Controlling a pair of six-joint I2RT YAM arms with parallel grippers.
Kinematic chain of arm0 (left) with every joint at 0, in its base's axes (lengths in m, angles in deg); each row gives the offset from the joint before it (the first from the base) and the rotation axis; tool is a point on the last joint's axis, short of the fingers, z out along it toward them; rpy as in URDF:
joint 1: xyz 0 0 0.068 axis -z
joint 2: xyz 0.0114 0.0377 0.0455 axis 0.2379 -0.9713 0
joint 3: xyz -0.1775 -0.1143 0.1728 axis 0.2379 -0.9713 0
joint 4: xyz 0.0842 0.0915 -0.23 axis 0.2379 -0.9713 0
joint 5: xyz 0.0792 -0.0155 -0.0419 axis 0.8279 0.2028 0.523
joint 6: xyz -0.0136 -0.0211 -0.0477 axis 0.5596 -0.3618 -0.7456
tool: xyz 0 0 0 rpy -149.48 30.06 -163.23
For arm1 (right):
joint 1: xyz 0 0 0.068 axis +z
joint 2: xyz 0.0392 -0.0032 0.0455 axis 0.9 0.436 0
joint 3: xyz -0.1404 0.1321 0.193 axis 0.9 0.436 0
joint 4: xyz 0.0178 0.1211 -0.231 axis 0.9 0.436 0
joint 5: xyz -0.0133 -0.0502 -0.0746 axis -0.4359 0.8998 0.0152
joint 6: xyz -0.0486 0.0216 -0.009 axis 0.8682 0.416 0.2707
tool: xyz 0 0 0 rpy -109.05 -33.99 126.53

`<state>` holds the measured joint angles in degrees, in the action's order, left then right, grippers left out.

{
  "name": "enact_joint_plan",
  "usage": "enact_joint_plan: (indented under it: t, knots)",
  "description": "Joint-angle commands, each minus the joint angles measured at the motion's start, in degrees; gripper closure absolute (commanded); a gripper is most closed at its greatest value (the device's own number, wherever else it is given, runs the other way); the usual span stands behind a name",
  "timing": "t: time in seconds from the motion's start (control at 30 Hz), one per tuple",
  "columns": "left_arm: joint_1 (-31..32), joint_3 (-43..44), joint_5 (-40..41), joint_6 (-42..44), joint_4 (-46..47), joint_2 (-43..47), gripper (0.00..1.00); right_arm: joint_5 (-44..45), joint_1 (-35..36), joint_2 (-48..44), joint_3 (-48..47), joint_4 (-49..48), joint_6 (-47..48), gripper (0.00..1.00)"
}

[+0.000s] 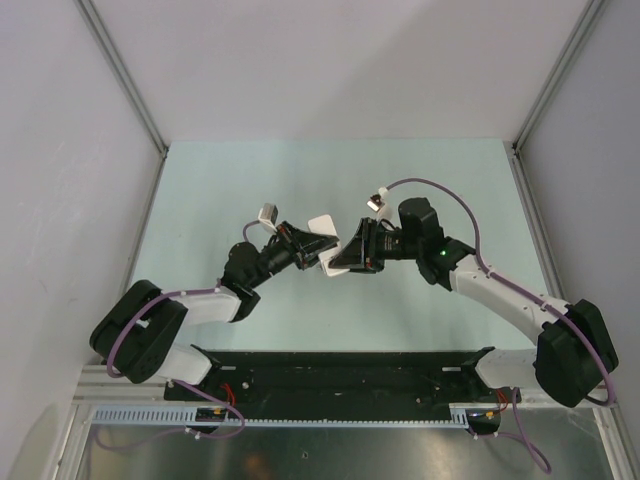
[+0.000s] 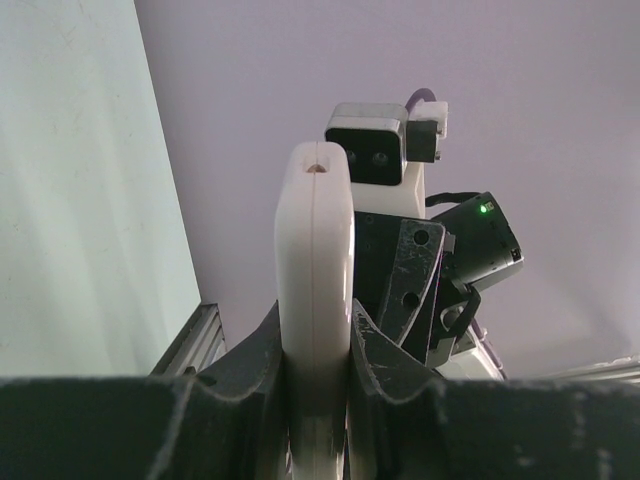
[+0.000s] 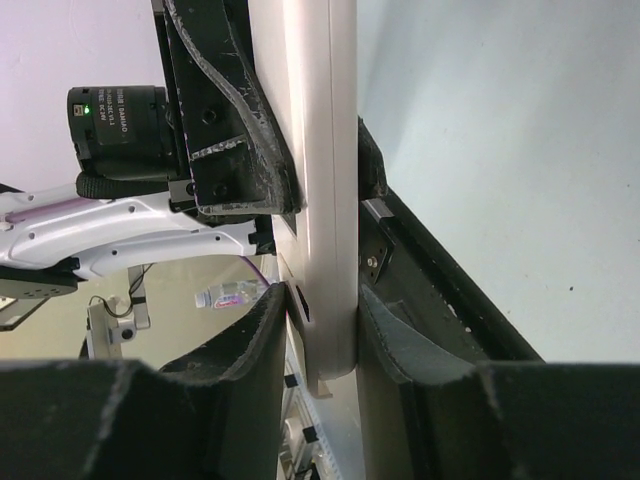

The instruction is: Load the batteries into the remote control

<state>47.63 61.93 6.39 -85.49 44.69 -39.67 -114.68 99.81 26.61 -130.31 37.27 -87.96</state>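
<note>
The remote control (image 1: 323,226) is a white bar held in the air between both arms, above the middle of the table. My left gripper (image 1: 306,246) is shut on one end of it; in the left wrist view the remote control (image 2: 315,230) stands edge-on between the dark fingers of the left gripper (image 2: 316,325). My right gripper (image 1: 348,252) comes from the opposite side. In the right wrist view the right gripper (image 3: 322,305) has both pads against the other end of the remote control (image 3: 322,150), where a thin white flap (image 3: 299,305) stands slightly off its side. The batteries are out of view.
The pale green table top (image 1: 230,180) is walled by grey panels with metal posts (image 1: 130,90) at the corners. A black base plate (image 1: 340,365) carries both arms at the near edge. Purple cables loop off each wrist.
</note>
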Motion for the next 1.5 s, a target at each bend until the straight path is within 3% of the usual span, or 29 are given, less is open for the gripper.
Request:
enact_joint_plan:
  t: [0.0,0.13,0.57,0.8,1.33,1.47]
  knots:
    - [0.6,3.3,-1.3,0.2,4.3,2.4,1.0,0.7,1.4,1.2,0.8,-2.3,0.1,0.66]
    - [0.5,3.2,-1.0,0.4,4.4,2.2,1.0,0.9,1.5,1.0,0.8,-2.8,-0.5,0.56]
    - [0.5,3.1,-0.7,0.4,4.4,2.2,1.0,1.0,2.3,1.0,0.7,-4.0,-1.4,0.55]
    - [0.5,2.2,-0.3,0.9,4.3,1.1,1.0,1.1,2.0,0.1,0.8,-4.3,-2.4,0.37]
    - [-0.7,1.2,1.5,2.0,4.3,0.0,1.0,1.4,-1.4,-2.3,0.7,-3.6,-2.1,0.35]
    - [-2.7,0.5,2.0,3.1,4.2,-0.7,1.0,2.8,-3.8,-6.2,-1.3,5.0,3.7,0.32]
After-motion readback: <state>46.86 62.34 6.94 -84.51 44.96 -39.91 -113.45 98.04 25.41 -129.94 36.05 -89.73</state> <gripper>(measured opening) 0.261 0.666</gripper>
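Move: The right fingers are already closed around the near, lower end of the remote at its white battery cover, whose middle is about 1 cm left of the right hand, level with it in reach and height. The remote's middle lies some 4 cm ahead and 4 cm left of that hand, with the left gripper's pads at about the same place. From the left hand the cover is roughly 4 cm back and 3 cm to the right, level in height. Leftward first, the right hand eases about 1 cm farther along the remote's end while its fingers begin to loosen, then holds there and spreads them well apart, ending its grip on the cover end. It then backs off to the right and forward, not quite 2 cm each way and slightly up, fingers staying open. The left hand keeps its pinch on the remote. ##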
